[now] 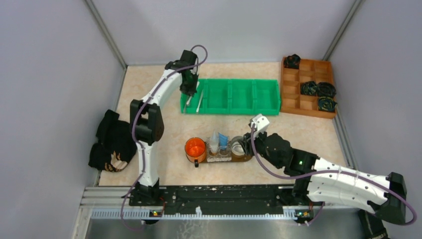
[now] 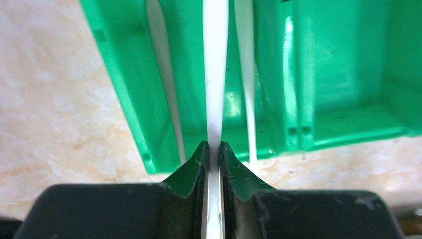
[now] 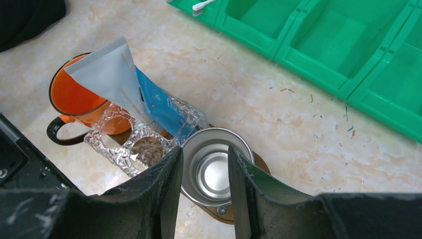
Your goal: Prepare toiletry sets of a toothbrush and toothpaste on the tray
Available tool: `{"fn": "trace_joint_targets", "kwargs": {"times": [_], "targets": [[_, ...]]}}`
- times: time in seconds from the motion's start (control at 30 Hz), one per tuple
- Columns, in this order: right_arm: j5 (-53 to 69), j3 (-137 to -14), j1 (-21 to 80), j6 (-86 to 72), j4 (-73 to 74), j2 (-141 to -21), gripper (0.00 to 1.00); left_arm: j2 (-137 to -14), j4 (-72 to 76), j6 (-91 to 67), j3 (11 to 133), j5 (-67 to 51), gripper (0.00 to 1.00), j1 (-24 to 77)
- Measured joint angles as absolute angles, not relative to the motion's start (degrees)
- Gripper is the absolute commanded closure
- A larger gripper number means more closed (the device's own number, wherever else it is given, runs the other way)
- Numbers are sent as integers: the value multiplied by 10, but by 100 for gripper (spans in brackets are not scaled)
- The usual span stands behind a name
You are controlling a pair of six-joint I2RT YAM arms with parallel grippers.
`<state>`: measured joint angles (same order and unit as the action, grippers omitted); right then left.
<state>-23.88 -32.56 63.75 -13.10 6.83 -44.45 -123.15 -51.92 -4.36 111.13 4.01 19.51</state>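
My left gripper (image 2: 214, 149) is shut on a slim white toothbrush (image 2: 215, 74), which runs up from the jaws over the left compartment of the green bin (image 2: 348, 74). Two more white toothbrushes (image 2: 161, 74) (image 2: 245, 74) lie in that compartment. From above, the left gripper (image 1: 189, 90) hangs over the bin's left end. The dark wooden tray (image 1: 245, 158) carries an orange mug (image 1: 195, 148), a white tube (image 3: 107, 74) and a blue tube (image 3: 159, 107) in a foil holder (image 3: 124, 144), and a metal cup (image 3: 214, 174). My right gripper (image 3: 205, 154) is open just above the metal cup, holding nothing.
An orange-brown compartmented box (image 1: 293, 94) with dark rolled items stands at the back right. A black cloth (image 1: 112, 142) lies at the table's left edge. Grey walls close in both sides. The green bin's other compartments (image 3: 308, 45) hold nothing.
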Motion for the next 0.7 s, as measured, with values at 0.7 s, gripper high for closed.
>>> {"fn": "trace_joint_targets", "kwargs": {"times": [0.7], "targets": [[-236, -326, 637, -131, 69, -450, 64, -990, -469, -199, 1033, -216, 88, 180]]}}
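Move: My left hand already pinches a white toothbrush, about 6 cm above the table over the green box; the foil holder with the toothpastes lies some 22 cm back and 11 cm to my right, about 4 cm lower. From the same hand, the orange mug is 22 cm back and 2 cm right, the steel cup 21 cm back and 20 cm right, and another white toothbrush level with me, 3 cm right and 5 cm down. From my right hand the holder is 5 cm ahead, 11 cm left and 13 cm below. I lift the toothbrush steeply out above the green box with my left hand, about 17 cm up, first nearly straight, then curving back and to the right by some 6 cm each, nearer the tray as seen from above. As I go, I roll the wrist some 35 degrees so the fingertips swing to my right, and my fingers keep their pinch on the brush. ##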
